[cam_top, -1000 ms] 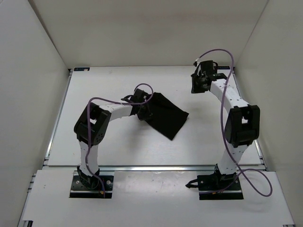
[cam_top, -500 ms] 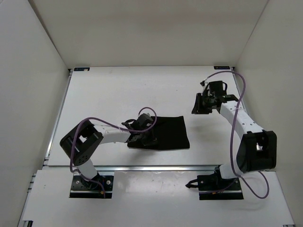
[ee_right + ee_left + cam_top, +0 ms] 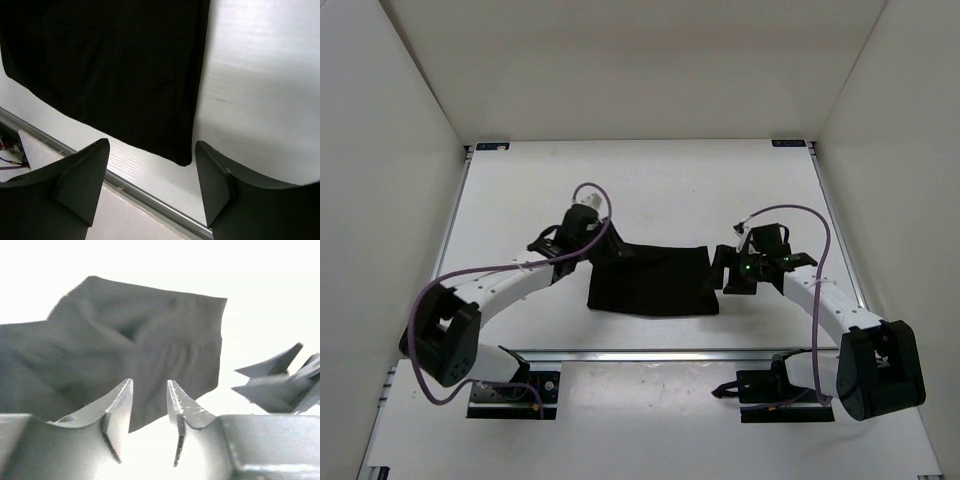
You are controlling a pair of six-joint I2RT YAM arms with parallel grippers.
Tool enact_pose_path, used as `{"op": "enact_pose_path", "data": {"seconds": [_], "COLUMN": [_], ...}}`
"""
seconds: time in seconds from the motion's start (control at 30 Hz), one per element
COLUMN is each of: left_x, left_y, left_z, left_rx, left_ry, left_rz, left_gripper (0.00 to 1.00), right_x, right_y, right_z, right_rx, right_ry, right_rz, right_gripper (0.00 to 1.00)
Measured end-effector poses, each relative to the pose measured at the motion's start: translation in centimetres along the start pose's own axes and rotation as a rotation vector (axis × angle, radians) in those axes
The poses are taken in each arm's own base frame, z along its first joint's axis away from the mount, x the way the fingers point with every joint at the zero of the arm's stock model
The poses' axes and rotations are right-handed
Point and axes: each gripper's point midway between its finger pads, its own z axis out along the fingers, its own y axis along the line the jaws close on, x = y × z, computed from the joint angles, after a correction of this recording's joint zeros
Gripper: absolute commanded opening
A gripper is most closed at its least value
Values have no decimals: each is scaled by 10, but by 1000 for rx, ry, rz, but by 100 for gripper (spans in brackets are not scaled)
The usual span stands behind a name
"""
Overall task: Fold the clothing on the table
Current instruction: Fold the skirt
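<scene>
The clothing (image 3: 650,280) is a plain black fabric lying flat as a rough rectangle near the front of the table (image 3: 520,190). My left gripper (image 3: 603,250) is at its far left corner, open, with nothing between the fingers. The left wrist view shows the clothing (image 3: 125,340) spread just beyond the left gripper (image 3: 150,387). My right gripper (image 3: 722,270) hovers beside the garment's right edge, jaws wide apart and empty. In the right wrist view the clothing's (image 3: 110,65) near right corner lies between and ahead of the right gripper (image 3: 152,152).
A metal edge rail (image 3: 670,353) runs along the table's front, just near of the garment, and shows in the right wrist view as the rail (image 3: 150,200). White walls (image 3: 390,150) enclose the table on the left, back and right.
The left gripper let go of the garment, opened, and moved to its far left corner. The right arm swung down to the garment's right edge and opened. The garment now lies flat.
</scene>
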Motion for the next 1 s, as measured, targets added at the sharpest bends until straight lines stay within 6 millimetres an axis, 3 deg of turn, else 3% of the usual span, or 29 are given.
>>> {"op": "enact_pose_path", "data": {"seconds": [0.07, 0.13, 0.23, 0.33, 0.4, 0.6, 0.67, 1.0], "left_x": [-25, -36, -26, -7, 0, 4, 3, 8], "left_y": [12, 35, 68, 84, 88, 79, 75, 73], "left_z": [-12, -19, -20, -18, -18, -16, -14, 41], "left_rx": [-9, -61, -160, -214, -228, -190, -170, -144], "left_ry": [-71, -112, -86, -27, -5, 11, 10, 68], "left_rz": [14, 22, 60, 104, 128, 158, 158, 67], "left_gripper": [30, 20, 9, 3, 3, 0, 0, 0], "right_x": [11, 16, 15, 9, 9, 19, 23, 20], "right_y": [0, 0, 0, -2, -6, -16, -16, -12], "right_z": [5, 9, 12, 14, 18, 31, 35, 44], "right_rx": [-10, -14, -14, -6, 11, 52, 58, 57], "right_ry": [14, 13, 0, -20, -16, 37, 55, 82], "right_rz": [21, 37, 50, 49, 57, 79, 72, 52], "right_gripper": [66, 66, 67, 67, 65, 45, 42, 38]}}
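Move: The folded-over left part of the skirt lies about 4 cm to the left of the left gripper, 2 cm ahead and 9 cm below; the skirt's near left corner is roughly 8 cm back and 8 cm left of that gripper. From the right gripper, the skirt's near right corner is about 4 cm back, 1 cm left and 6 cm down, with its far right corner some 12 cm ahead and 4 cm left. Swing the empty left gripper about 8 cm left, shutting it and rolling its left side up some 15 degrees as it sinks, then bring it back right about 4 cm while dropping onto or just above the skirt's folded left part. Meanwhile lower the right gripper about 5 cm towards the near right corner, narrowing its fingers but leaving them open around the skirt's right edge. ##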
